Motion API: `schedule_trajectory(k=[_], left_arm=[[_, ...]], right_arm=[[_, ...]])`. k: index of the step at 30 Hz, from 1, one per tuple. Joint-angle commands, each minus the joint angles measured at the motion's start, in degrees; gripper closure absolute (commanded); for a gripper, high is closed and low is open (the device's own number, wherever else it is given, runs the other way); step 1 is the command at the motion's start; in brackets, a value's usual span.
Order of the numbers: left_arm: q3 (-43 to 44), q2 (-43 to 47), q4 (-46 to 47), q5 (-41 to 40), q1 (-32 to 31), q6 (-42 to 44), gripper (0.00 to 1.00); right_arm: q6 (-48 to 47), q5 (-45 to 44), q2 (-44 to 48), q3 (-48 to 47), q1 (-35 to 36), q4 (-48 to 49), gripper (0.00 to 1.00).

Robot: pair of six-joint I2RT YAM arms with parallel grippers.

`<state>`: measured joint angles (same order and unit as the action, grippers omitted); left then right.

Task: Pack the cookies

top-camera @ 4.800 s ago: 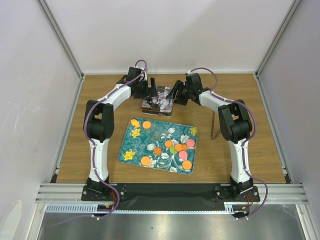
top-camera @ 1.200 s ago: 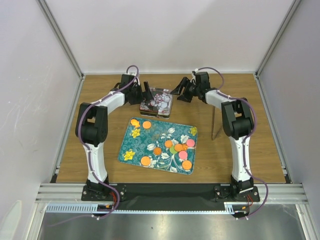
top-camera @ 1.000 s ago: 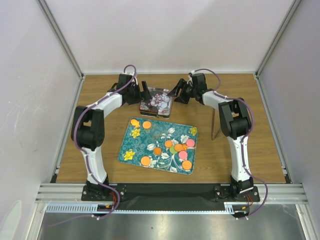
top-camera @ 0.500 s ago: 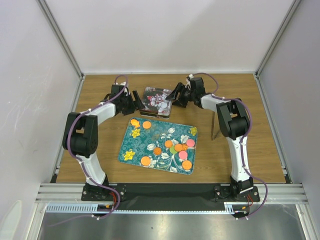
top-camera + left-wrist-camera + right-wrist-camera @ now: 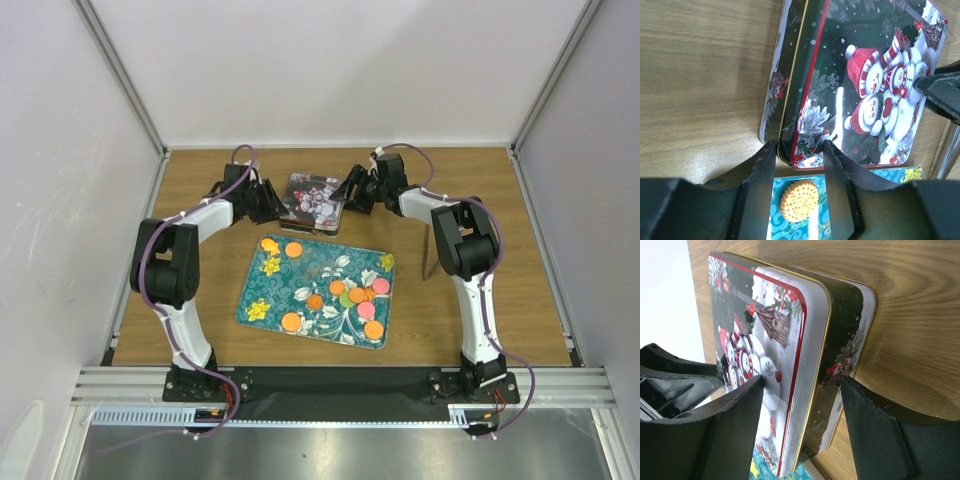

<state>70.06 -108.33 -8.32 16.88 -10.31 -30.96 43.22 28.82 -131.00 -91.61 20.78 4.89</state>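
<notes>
Several cookies, orange, pink and green discs, lie on the teal flowered tray. Behind it stands a snowman tin, its lid sitting askew on the dark base. My left gripper is at the tin's front left corner. In the left wrist view the left gripper is closed on that corner, and one orange cookie shows below on the tray. My right gripper is at the tin's right side. The right gripper is open around the tin's edge, with daylight beside both fingers.
Thin metal tongs lie to the right of the tray. White walls with aluminium posts close in the wooden table on three sides.
My left gripper has slid from the tin's left side down to its front left corner, and its jaws have narrowed. The right gripper has barely moved.
</notes>
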Motion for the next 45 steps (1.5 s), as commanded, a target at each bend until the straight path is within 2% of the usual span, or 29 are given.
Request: schedule_trajectory(k=[1, 7, 9, 12, 18, 23, 25, 26, 29, 30, 35, 40, 45], left_arm=[[0.3, -5.0, -3.2, -5.2, 0.0, 1.8, 0.59], [1.4, -4.0, -4.1, -5.2, 0.0, 2.0, 0.59], [2.6, -2.9, -4.9, -5.3, 0.0, 2.4, 0.56], [5.2, -1.3, -6.2, -5.3, 0.0, 3.4, 0.47], [13.4, 2.8, -8.6, -6.1, 0.0, 6.9, 0.17], [15.6, 11.8, -10.5, -5.9, -0.8, 7.1, 0.11], [14.1, 15.4, -11.2, -6.7, -1.6, 7.5, 0.1], [11.8, 19.4, -10.9, -6.7, -3.0, 7.6, 0.1], [6.2, 26.2, -12.4, -8.4, -5.9, 9.5, 0.09], [4.4, 31.4, -12.3, -8.6, -6.4, 9.9, 0.08], [-6.0, 45.6, -13.9, -7.5, -10.3, 11.3, 0.07], [-14.8, 60.0, -16.6, -8.3, -10.5, 15.3, 0.05], [-22.1, 67.1, -16.2, -7.6, -10.5, 16.0, 0.04]], right_arm=[[-3.0, -0.7, 1.4, -1.5, 3.4, -3.8, 0.32], [-3.1, -0.6, 1.7, -2.2, 3.1, -4.6, 0.33], [-3.0, -0.2, 2.1, -2.3, 2.6, -4.5, 0.33], [-3.5, 0.0, 3.4, -3.7, 1.5, -4.6, 0.32], [-4.3, -0.3, 6.8, -6.7, -2.0, -4.6, 0.3], [-5.9, -5.5, 16.3, -3.9, -3.5, -7.6, 0.25], [-7.4, -8.6, 20.8, 0.4, -3.5, -7.8, 0.16], [-8.1, -9.5, 25.3, 2.1, -3.4, -7.5, 0.01], [-10.0, -13.3, 33.0, 9.5, -3.8, -8.4, 0.0], [-10.3, -14.4, 38.2, 11.8, -3.8, -9.3, 0.0], [-13.5, -22.4, 53.6, 24.6, -3.6, -14.2, 0.0], [-14.2, -31.3, 71.1, 34.8, -3.5, -19.7, 0.0], [-14.7, -36.5, 81.3, 42.0, -3.4, -23.7, 0.0]])
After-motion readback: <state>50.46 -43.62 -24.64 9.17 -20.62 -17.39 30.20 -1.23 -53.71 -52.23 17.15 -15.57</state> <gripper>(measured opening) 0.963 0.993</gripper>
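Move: The closed cookie tin stands between both hands. Its middle lies some 3 cm ahead and 5 cm to the right of the left hand, about 2 cm lower; from the right hand it is level and roughly 6 cm to the left. From the left hand, a round orange cookie lies about 6 cm back and 1 cm right, the fish cookie 5 cm back and 3 cm left. The metal tongs lie 17 cm right and 8 cm back of the right hand. Upward first, then back towards the bases: after a short hold against the tin, the left fingers open wide from its near left corner and the right fingers come free of its right side and open fully. Both hands rise some 25 cm and draw back nearly 20 cm, the right also swinging as far right; fingers tip up about 30 degrees, the right hand turning clockwise. ##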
